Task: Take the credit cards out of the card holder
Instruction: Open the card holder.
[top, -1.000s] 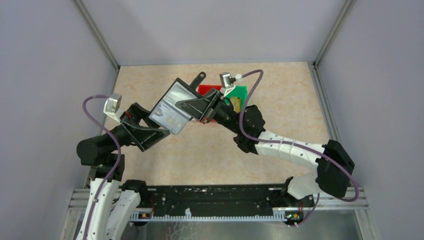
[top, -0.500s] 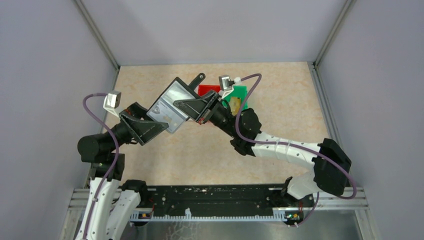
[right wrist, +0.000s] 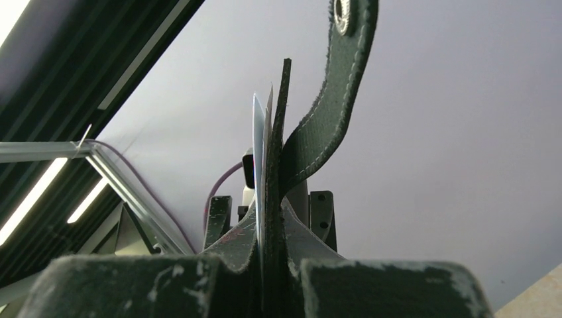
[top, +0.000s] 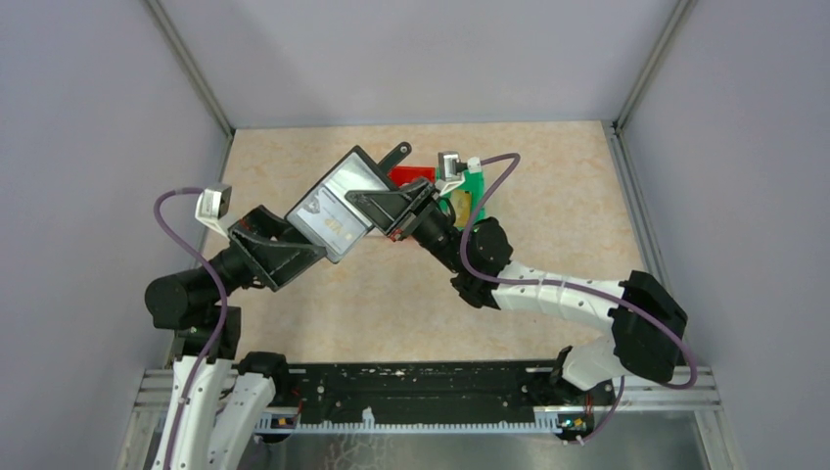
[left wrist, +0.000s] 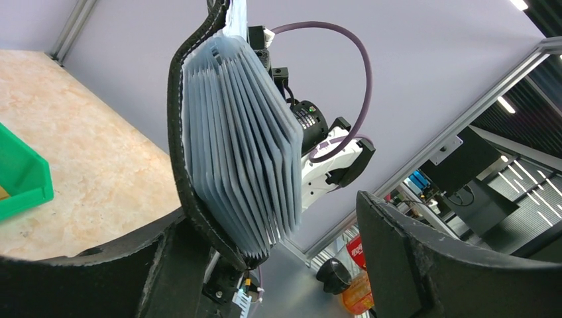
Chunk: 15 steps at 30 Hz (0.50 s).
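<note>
The black card holder (top: 338,201) hangs open in the air above the table, its strap tab (top: 396,154) pointing away. A silvery grey credit card shows through its clear front sleeve. My right gripper (top: 390,209) is shut on the holder's right side; in the right wrist view the holder (right wrist: 277,152) stands edge-on between the pads, the strap (right wrist: 331,99) curling up. My left gripper (top: 294,247) is open around the holder's lower left corner. In the left wrist view the fanned grey sleeves (left wrist: 238,146) sit between wide jaws, close to the left finger (left wrist: 86,278).
A red bin (top: 411,176) and a green bin (top: 472,186) stand on the table behind the right gripper. The green bin's corner (left wrist: 23,175) also shows in the left wrist view. Grey walls close in the table at the left, back and right.
The right gripper has moved the holder only slightly. The left gripper has shifted a little with it and stays at the holder's lower corner.
</note>
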{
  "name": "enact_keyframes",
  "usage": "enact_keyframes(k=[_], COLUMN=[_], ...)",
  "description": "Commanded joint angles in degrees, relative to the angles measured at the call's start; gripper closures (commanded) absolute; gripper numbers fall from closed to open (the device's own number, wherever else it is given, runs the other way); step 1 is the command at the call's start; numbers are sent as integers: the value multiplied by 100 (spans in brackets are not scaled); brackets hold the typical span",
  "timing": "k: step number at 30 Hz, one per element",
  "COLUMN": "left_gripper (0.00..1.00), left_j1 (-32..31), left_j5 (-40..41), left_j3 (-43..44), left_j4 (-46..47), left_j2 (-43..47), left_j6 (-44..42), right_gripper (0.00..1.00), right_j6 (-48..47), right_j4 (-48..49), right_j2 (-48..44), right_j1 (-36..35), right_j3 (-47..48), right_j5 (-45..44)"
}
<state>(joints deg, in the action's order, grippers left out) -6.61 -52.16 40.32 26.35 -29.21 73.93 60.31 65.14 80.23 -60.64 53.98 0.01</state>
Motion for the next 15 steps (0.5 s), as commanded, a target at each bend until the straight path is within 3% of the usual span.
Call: enact_keyframes(k=[1, 10, 15], left_gripper=[20, 37, 62], left_j1=[-7, -7, -7], left_j5=[-110, 249, 230], left_j3=[163, 40, 20], left_j4=[93, -455, -397], left_j2=[87, 82, 118], left_j6=[0, -522, -621], right_gripper=[100, 100, 100], right_j6=[-55, -163, -156], right_j4=[605, 656, 666], right_j2=[-267, -223, -293], right_j1=[-40, -160, -178], right_j3=[40, 136, 4], right_j5=[-109, 202, 177])
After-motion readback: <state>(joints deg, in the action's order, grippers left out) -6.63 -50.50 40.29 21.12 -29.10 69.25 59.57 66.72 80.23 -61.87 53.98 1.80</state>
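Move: The opened card holder, gripped along its right side by my right hand, has its middle about 4 cm ahead, 4 cm right and 1 cm above my left hand point, so its near left end already reaches between my left fingers. From my right hand point that middle is some 3 cm left, level ahead. From my left hand, the strap juts out roughly 11 cm ahead, 12 cm right and slightly higher; the red box lies on the table 21 cm ahead, 13 cm right and 41 cm below. My left hand closes its fingers from wide open to about half, one on the leather cover side and the other coming in over the fanned plastic sleeves, to take the holder's near left end between them. As they close, I ease the hand about 1 cm forward and as much down. My right hand keeps its shut grip and draws the holder back about 1.5 cm. ##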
